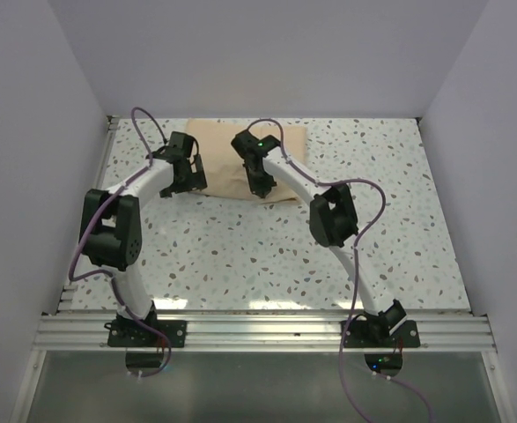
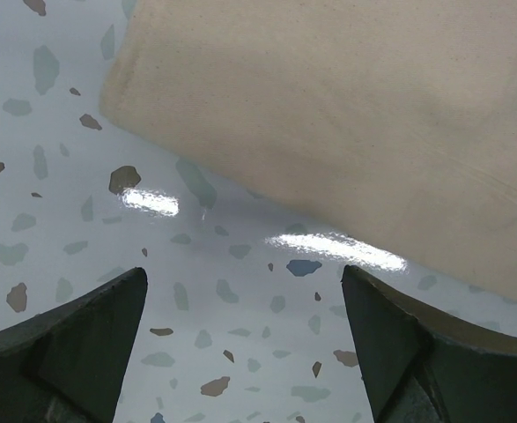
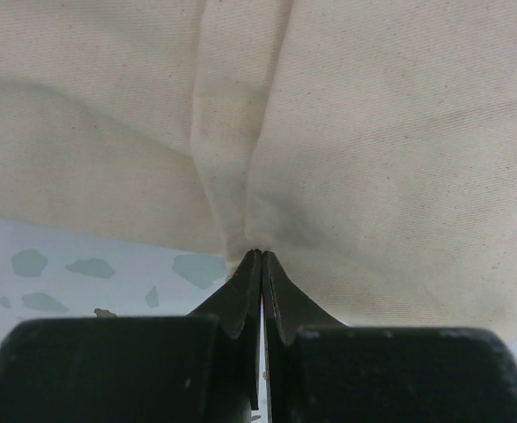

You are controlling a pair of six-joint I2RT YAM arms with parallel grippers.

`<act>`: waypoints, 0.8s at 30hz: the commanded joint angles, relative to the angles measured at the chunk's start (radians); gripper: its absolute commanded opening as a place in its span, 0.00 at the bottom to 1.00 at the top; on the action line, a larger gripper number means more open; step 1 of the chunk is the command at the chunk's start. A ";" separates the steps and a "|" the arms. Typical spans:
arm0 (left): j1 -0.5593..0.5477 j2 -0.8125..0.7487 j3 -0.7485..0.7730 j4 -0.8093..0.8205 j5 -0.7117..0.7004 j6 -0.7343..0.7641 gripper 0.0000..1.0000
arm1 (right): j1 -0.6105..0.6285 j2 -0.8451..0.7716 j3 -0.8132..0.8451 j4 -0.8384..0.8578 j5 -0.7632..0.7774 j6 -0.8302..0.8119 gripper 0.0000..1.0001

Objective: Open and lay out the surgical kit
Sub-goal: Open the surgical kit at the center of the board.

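The surgical kit shows only as a folded beige cloth wrap (image 1: 232,163) at the back middle of the table; its tray and instruments are hidden. My right gripper (image 1: 260,187) is at the wrap's near edge, shut on a pinched fold of the cloth (image 3: 240,203), which puckers into a ridge at the gripper (image 3: 260,253). My left gripper (image 1: 188,176) is at the wrap's left near corner (image 2: 121,106), open wide, its fingers (image 2: 108,317) over bare table just short of the cloth edge.
The speckled white table (image 1: 267,256) is walled at the left, right and back. An aluminium rail (image 1: 258,330) holding both arm bases runs along the near edge. Purple cables loop off both arms.
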 commanded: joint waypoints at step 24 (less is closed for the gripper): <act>0.007 0.028 0.135 -0.048 -0.023 0.031 0.92 | -0.427 -0.504 -0.582 0.020 0.446 0.183 0.00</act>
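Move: The right hand's shut fingers already pinch the kit's upper flap at its near edge, some 3 cm above the board. The bare board where the flap is taken lies about 26 cm to its right, level front to back. The kit's near right corner is about 11 cm right and 1 cm back; the spread left panel's middle is roughly 14 cm left and 11 cm ahead. From the left hand that bare board is some 48 cm right and 2 cm back. To the right in a high arc, the right hand carries the pinched flap some 26 cm across the kit's right part and past its right edge, rising about 15 cm and bowing forward before coming back and halfway down, turning some 30 degrees clockwise and keeping its grip. The open left hand eases about 2 cm forward and up near the kit's left corner. ##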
